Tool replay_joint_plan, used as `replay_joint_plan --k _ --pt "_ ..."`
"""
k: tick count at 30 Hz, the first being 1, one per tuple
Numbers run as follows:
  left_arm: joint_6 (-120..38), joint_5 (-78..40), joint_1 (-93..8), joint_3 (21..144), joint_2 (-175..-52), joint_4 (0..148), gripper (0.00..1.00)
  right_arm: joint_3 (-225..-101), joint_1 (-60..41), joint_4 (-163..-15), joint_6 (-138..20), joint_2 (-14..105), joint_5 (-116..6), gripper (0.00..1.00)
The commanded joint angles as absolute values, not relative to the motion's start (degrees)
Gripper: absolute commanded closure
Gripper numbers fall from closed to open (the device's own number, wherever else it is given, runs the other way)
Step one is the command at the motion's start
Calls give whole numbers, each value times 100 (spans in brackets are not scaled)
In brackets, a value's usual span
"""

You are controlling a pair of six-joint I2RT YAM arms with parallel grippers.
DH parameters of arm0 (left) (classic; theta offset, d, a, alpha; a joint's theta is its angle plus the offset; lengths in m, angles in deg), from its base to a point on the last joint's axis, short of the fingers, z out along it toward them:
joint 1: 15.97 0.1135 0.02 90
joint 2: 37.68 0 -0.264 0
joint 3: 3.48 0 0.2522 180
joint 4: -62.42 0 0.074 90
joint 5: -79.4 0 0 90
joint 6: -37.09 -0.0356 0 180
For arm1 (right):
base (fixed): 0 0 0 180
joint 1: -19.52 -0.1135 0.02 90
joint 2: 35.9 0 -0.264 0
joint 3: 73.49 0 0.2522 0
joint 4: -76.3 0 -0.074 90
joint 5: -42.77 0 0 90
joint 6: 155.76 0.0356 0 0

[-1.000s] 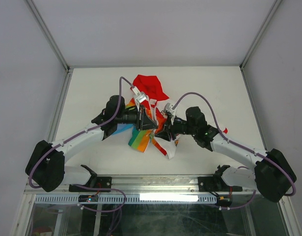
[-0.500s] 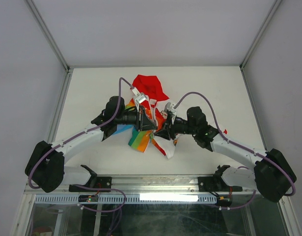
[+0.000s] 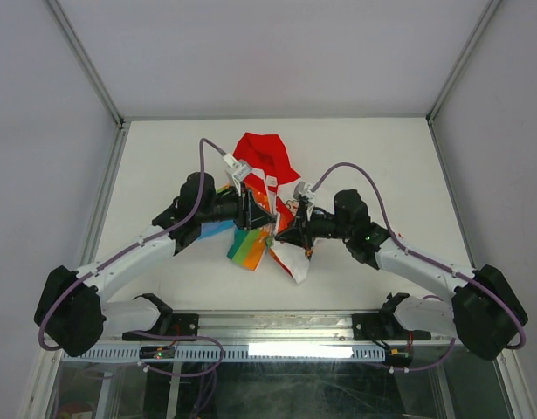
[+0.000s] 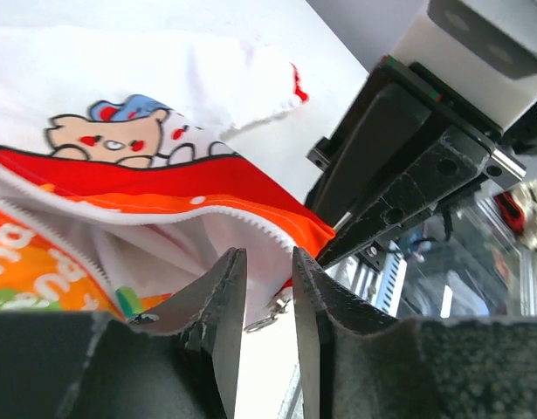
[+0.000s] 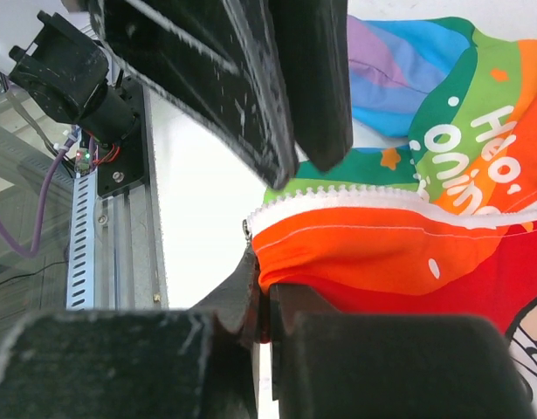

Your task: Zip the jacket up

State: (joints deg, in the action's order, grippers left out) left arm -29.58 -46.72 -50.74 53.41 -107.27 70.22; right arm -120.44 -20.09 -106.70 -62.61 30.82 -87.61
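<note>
The jacket [image 3: 248, 247] lies bunched at the table's middle, red hood [image 3: 264, 155] at the far side. My left gripper [image 3: 268, 218] and right gripper [image 3: 280, 236] meet over its front opening. In the left wrist view the left gripper [image 4: 268, 259] is open by a narrow gap, with the white zipper edge [image 4: 266, 234] just beyond its tips and a small metal zipper pull [image 4: 270, 319] hanging in the gap. The right gripper [image 5: 266, 301] is shut on the orange hem [image 5: 373, 253] just below the zipper teeth [image 5: 355, 199]. A bear print [image 4: 111, 135] shows on the white body.
The white table [image 3: 382, 157] has grey walls on three sides. A metal rail [image 3: 277, 327] with cables runs along the near edge between the arm bases. In the right wrist view the left gripper's fingers [image 5: 251, 96] hang close above the hem.
My left gripper has let go and opened a little, and its arm has drawn back to the left. My right gripper has shut on the jacket's hem.
</note>
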Motion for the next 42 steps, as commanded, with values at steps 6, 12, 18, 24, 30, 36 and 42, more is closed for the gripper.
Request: replay_joint_plan --k 6,12,18,24,30,36,42 --pt "-3436 -2298 -4985 6219 -10183 9355 12 -11979 -1835 -10546 -6223 2584 -8706 100" --pt "-3595 -2227 -4990 6580 -10240 10552 4 -11956 -1815 -10388 -6238 2527 -8581 100" --pt "-3194 -1871 -4990 6688 -10168 11371 1 -11876 -1810 -10371 -6207 2518 -8456 100" --pt "-2936 -1870 -5019 6695 -10411 11951 1 -11839 -1818 -10387 -6190 2538 -8375 100" --pt "-2587 -1572 -5372 6694 -10588 12198 1 -11805 -1811 -10416 -6172 2579 -8357 100" --pt "-2406 -1980 -5597 6736 -10895 12396 1 -11738 -1816 -10445 -6172 2567 -8354 100" --pt "-2083 -1679 -5833 6793 -11201 12274 1 -11644 -1811 -10535 -6138 2544 -8333 100"
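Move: Down at the left panel's rainbow hem is where the opening left hand is headed: some 8 cm to its left, 4 cm back and about 14 cm below. The right panel's bottom zip corner, pinched in the right hand, sits about 4 cm back, 2 cm right and 3 cm below the left hand; that panel's loose hem lies roughly 6 cm back, 5 cm right, 14 cm lower. From the right hand, the left hem is about 9 cm left, 3 cm back, 11 cm below. Swinging off from beside the pinched corner, the left hand opens wide and first goes left and slightly forward, then drops and draws back, ending about 9 cm left, 9 cm lower and 5 cm back, over the left panel's hem. Its sideways fingers tip round to point mostly down. The right hand keeps its pinch on the right panel's corner and eases it 2–3 cm right and down. ##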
